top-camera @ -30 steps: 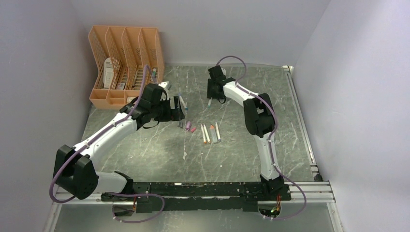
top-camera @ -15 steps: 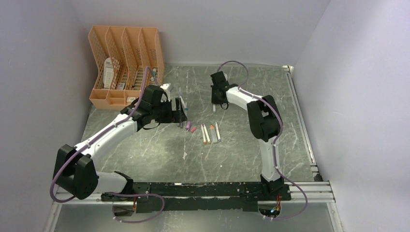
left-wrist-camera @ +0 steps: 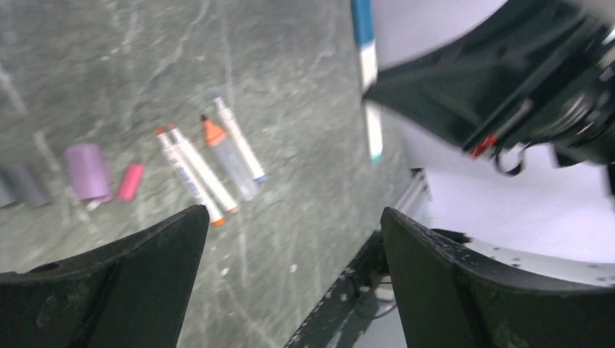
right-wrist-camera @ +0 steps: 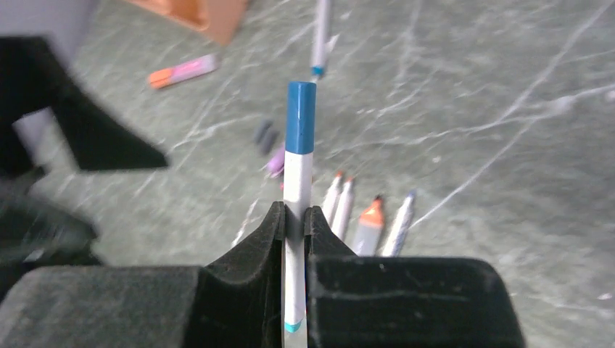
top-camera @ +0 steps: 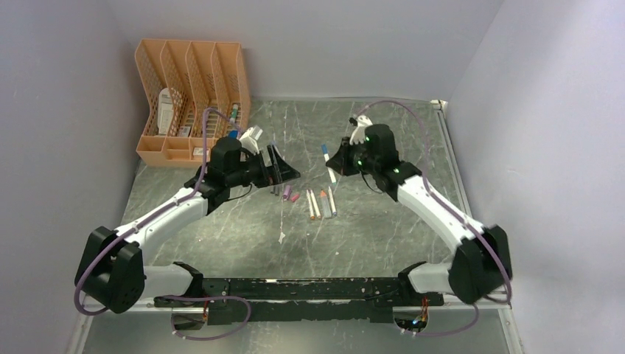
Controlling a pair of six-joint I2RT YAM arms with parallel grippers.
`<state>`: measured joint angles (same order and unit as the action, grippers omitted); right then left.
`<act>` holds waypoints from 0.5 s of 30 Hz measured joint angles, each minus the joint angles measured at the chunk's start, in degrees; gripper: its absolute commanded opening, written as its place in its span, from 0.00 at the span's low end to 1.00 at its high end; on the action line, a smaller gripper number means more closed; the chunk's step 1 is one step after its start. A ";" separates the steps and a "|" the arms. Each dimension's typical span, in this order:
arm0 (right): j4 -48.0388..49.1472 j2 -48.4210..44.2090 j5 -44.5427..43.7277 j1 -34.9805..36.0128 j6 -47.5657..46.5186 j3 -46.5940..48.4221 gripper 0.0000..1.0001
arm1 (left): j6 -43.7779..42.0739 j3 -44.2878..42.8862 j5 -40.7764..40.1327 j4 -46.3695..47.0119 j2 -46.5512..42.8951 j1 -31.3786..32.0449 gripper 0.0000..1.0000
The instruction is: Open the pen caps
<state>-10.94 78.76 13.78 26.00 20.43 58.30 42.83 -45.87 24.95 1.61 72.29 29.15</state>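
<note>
My right gripper [right-wrist-camera: 295, 217] is shut on the barrel of a white pen [right-wrist-camera: 297, 181]. The pen's blue pen cap [right-wrist-camera: 301, 116] sticks out past the fingertips and is still on. From the top view this pen [top-camera: 327, 161] hangs above the table, left of the right gripper [top-camera: 337, 164]. My left gripper [top-camera: 286, 168] stands open and holds nothing, its fingers [left-wrist-camera: 145, 275] pointing at the held pen [left-wrist-camera: 368, 65]. Loose pen caps lie on the table: grey [top-camera: 277, 190], purple [top-camera: 287, 191] and pink [top-camera: 295, 197]. Several uncapped pens [top-camera: 320, 203] lie beside them.
An orange mesh desk organiser [top-camera: 188, 88] stands at the back left. A pink and orange pen [right-wrist-camera: 181, 71] and another pen [right-wrist-camera: 319, 36] lie near it. A small white scrap [top-camera: 281, 237] lies mid-table. The grey rail [top-camera: 461, 184] runs along the table's right edge.
My right gripper shut on the blue-capped pen at the back of the table, and the arm swung right and lifted it. My left gripper turned to face it, still open.
</note>
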 measured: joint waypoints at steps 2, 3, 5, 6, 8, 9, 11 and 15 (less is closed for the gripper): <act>1.79 -5.86 3.89 0.00 1.25 -4.61 0.00 | 3.78 1.62 1.18 6.19 -0.04 0.13 0.99; 2.58 -8.24 5.81 0.00 2.05 -6.86 0.00 | 5.60 2.51 1.60 9.22 -0.04 0.28 1.00; 3.78 -11.69 9.09 0.13 4.11 -10.64 0.00 | 9.46 4.55 2.12 16.02 -0.02 0.96 1.00; 4.13 -12.87 10.25 0.22 5.09 -12.02 0.00 | 11.21 5.42 2.21 19.08 0.09 1.55 1.00; 4.42 -14.56 12.15 0.37 6.78 -14.03 0.00 | 13.42 5.97 2.12 23.06 0.81 3.15 1.00; 4.57 -15.17 12.92 0.39 7.54 -14.75 0.00 | 14.05 5.95 2.05 24.83 1.38 4.15 1.00; 4.94 -15.98 14.05 0.48 8.68 -15.54 0.00 | 14.71 5.33 1.51 26.84 2.82 6.73 1.00; 6.40 -17.03 15.52 0.72 10.51 -15.69 0.00 | 15.13 4.63 -0.11 28.37 4.92 10.40 0.97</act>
<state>-4.54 61.73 29.30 26.72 30.94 42.61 57.95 -41.23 24.84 29.98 77.21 39.55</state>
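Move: The blue cap of the pen held in my right hand is what my empty left hand goes for: some 8 cm ahead of it, 10 cm to its right and 3 cm higher. From my right hand that cap is about 4 cm ahead, 1 cm left and 3 cm up. The row of uncapped pens lies 18 cm below my left hand, level with it and 9 cm to its right; the purple cap, equally low, is 4 cm ahead and 4 cm left. I bring the held pen back about 9 cm towards me, slowing to a near stop, while my right wrist lifts its fingertips some 15 degrees and keeps its pinch on the barrel. My wide-open left hand meanwhile heads right about 7 cm towards the blue cap, first climbing 4 cm, then easing back 3 cm, and its fingers tip up nearly 20 degrees towards level. ##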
